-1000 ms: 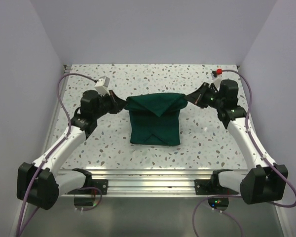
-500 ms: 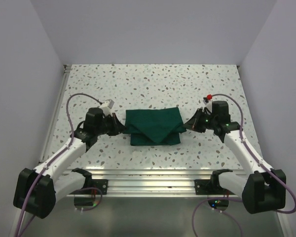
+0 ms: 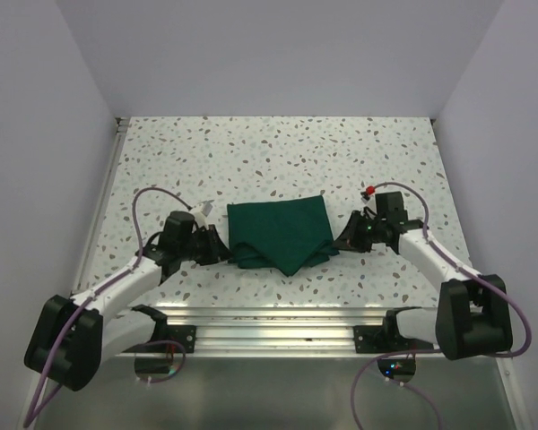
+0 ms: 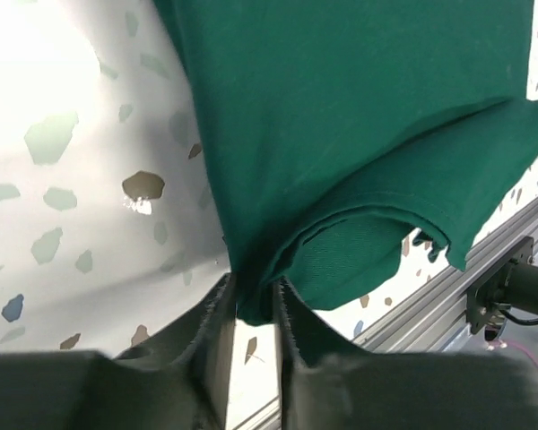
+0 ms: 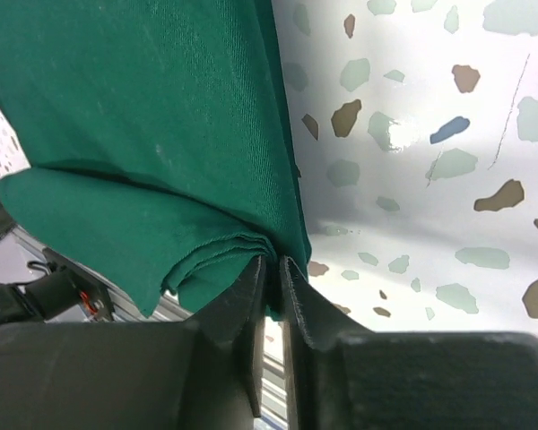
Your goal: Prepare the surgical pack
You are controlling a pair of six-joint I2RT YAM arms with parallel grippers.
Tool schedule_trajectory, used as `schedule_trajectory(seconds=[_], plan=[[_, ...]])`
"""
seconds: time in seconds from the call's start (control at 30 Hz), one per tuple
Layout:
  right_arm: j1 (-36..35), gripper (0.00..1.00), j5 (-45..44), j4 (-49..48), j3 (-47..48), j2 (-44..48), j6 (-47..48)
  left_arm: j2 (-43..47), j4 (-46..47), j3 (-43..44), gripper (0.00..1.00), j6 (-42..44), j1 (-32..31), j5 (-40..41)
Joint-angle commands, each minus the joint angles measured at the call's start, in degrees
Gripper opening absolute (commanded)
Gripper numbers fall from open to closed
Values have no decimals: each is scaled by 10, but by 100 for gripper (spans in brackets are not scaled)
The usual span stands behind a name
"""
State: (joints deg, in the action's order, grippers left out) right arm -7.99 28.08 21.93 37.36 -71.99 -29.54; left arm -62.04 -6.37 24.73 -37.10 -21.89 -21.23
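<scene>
The surgical pack (image 3: 281, 230) is a dark green fabric bundle, folded over itself, lying near the front middle of the speckled table (image 3: 278, 152). My left gripper (image 3: 222, 251) is shut on its left edge; the left wrist view shows the fabric (image 4: 341, 134) pinched between my jaws (image 4: 251, 300). My right gripper (image 3: 341, 240) is shut on its right edge; the right wrist view shows folded layers (image 5: 152, 134) clamped between the jaws (image 5: 273, 278). A pointed flap hangs toward the front edge (image 3: 290, 266).
The aluminium rail (image 3: 269, 318) runs along the table's front edge just below the pack. Grey walls enclose the left, right and back sides. Cables (image 3: 143, 206) loop off both wrists.
Both grippers have pulled the upper fabric edge toward the front of the table, folding the pack over itself. The bundle is now flatter and closer to the front rail.
</scene>
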Motion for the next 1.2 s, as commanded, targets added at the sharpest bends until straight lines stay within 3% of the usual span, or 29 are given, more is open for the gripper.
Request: schedule_trajectory(seconds=[0.0,0.03,0.07,0.1,0.27,0.47,0.77,0.9,1.17], plan=[[0,21,-24,-8,0,4,20,14,18,-20,28,-11,-3,-7],[0,29,-26,-6,1,6,21,21,27,-29,37,-13,-3,-7],[0,45,-31,-1,5,8,24,36,29,-34,41,-14,-3,-1],[0,49,-33,1,7,15,26,44,31,-39,46,-17,-3,1],[0,63,-75,15,20,76,20,111,8,-34,52,-16,-3,35],[-1,63,-63,28,46,115,40,133,-14,-17,54,-5,-3,52],[-40,67,-50,25,54,83,47,61,77,-12,54,0,-4,2],[-55,66,-43,21,60,84,47,51,76,0,54,6,-7,7],[-102,68,-47,109,76,117,42,49,73,5,54,6,-8,10]])
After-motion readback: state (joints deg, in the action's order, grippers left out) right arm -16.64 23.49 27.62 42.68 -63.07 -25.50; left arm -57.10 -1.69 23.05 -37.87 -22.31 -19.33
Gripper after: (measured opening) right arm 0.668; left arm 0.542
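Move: The left hand holds the near left corner of the green wrap, whose middle lies about 6 cm ahead and 13 cm to its right, roughly level with it. The right hand holds the opposite near corner, with that middle some 4 cm ahead and 14 cm to its left. The flap's tip hangs between them towards the base: about 4 cm back and 15 cm right of the left hand, 6 cm back and 11 cm left of the right. Opening wide and rising about 5 cm, the right hand lets go of its corner, easing slightly out and forward before swinging some 4 cm left over the wrap and drawing back a little, fingers tipping up and wrist turning slightly counter-clockwise. The left fingers spread halfway; that hand dips, lifts, half-settles and ends about 2 cm higher, still straddling its corner. ##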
